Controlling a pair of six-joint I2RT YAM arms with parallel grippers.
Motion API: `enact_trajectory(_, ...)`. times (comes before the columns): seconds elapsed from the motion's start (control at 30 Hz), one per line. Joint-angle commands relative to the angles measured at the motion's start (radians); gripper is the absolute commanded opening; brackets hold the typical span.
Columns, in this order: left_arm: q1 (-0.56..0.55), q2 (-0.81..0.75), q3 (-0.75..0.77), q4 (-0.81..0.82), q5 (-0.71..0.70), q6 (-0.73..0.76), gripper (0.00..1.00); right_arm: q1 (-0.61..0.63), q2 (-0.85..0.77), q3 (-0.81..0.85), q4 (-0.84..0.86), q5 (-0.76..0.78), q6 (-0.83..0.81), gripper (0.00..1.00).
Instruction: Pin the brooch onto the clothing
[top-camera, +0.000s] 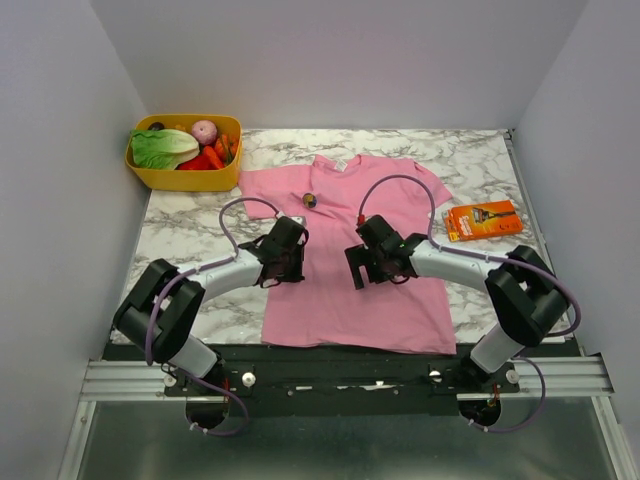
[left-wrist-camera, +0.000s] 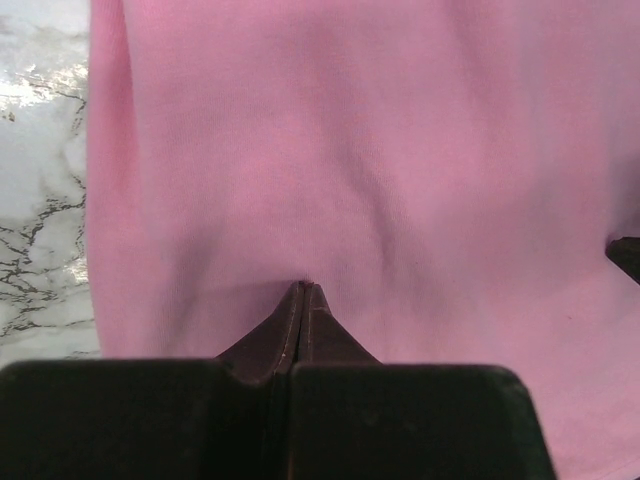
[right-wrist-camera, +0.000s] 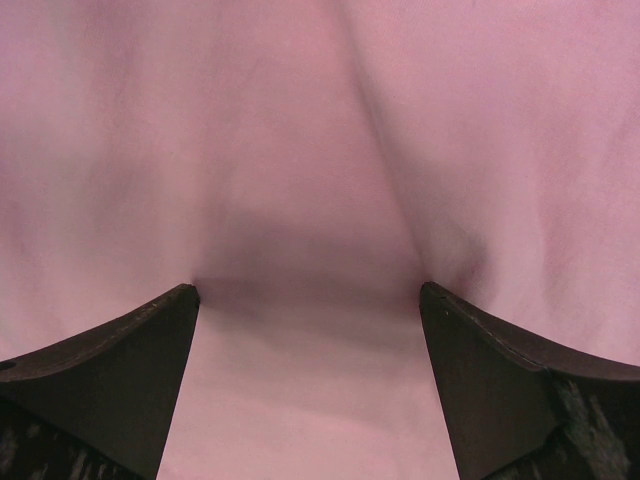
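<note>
The clothing (top-camera: 345, 280), a pink T-shirt, lies flat on the marble table (top-camera: 190, 225) with its neck at the far side. The brooch (top-camera: 309, 199), a tiny dark-gold disc, sits on the shirt's chest just left of the collar, beyond both grippers. My left gripper (top-camera: 284, 276) is shut, its tips (left-wrist-camera: 303, 285) resting on the cloth (left-wrist-camera: 400, 150) near the shirt's left edge; whether fabric is caught between them I cannot tell. My right gripper (top-camera: 368, 278) stands open at mid-shirt, both fingertips (right-wrist-camera: 185, 295) denting the cloth (right-wrist-camera: 310, 150). The brooch is out of both wrist views.
A yellow bin (top-camera: 183, 181) with lettuce and other vegetables stands at the far left corner. An orange razor pack (top-camera: 483, 220) lies to the right of the shirt. White walls close in the table on three sides. Marble (left-wrist-camera: 40, 200) shows left of the shirt's edge.
</note>
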Motion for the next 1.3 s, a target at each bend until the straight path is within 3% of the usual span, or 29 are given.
enact_trajectory(0.0,-0.017,0.017,-0.06,-0.074,-0.049,-0.029,0.0,0.008,-0.047,0.038,-0.066,0.041,-0.001,1.0)
enact_trajectory(0.23,-0.02,-0.021,-0.095,-0.122,-0.069,-0.053,0.0,0.008,-0.13,0.075,-0.09,0.074,-0.007,1.0)
enact_trajectory(0.7,-0.02,-0.06,-0.135,-0.205,-0.098,-0.085,0.0,0.005,-0.125,0.181,-0.095,0.125,-0.039,1.0)
enact_trajectory(1.27,-0.022,-0.178,-0.143,-0.329,-0.207,-0.182,0.0,-0.072,-0.115,0.227,-0.092,0.053,-0.073,1.0)
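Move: The left hand's shut fingertips are already down on the clothing. The clothing's middle lies about 13 cm to their right and 4 cm ahead, its lower left corner some 14 cm back and 9 cm left, and the brooch about 21 cm ahead and 2 cm right, all roughly 1 to 2 cm below the hand. From the open right hand the brooch is some 20 cm ahead and 13 cm left, the clothing's middle roughly 3 cm ahead. The left hand stays low with its shut fingertips pressing on the clothing and drags the fabric diagonally back and left, about 4 cm each way, towards its lower left corner, speeding up and turning some 10 degrees counter-clockwise. Meanwhile the right hand, still wide open, comes off the fabric and rises about 11 cm while going some 6 cm forward over the clothing, its fingers tipping about 15 degrees outward. ##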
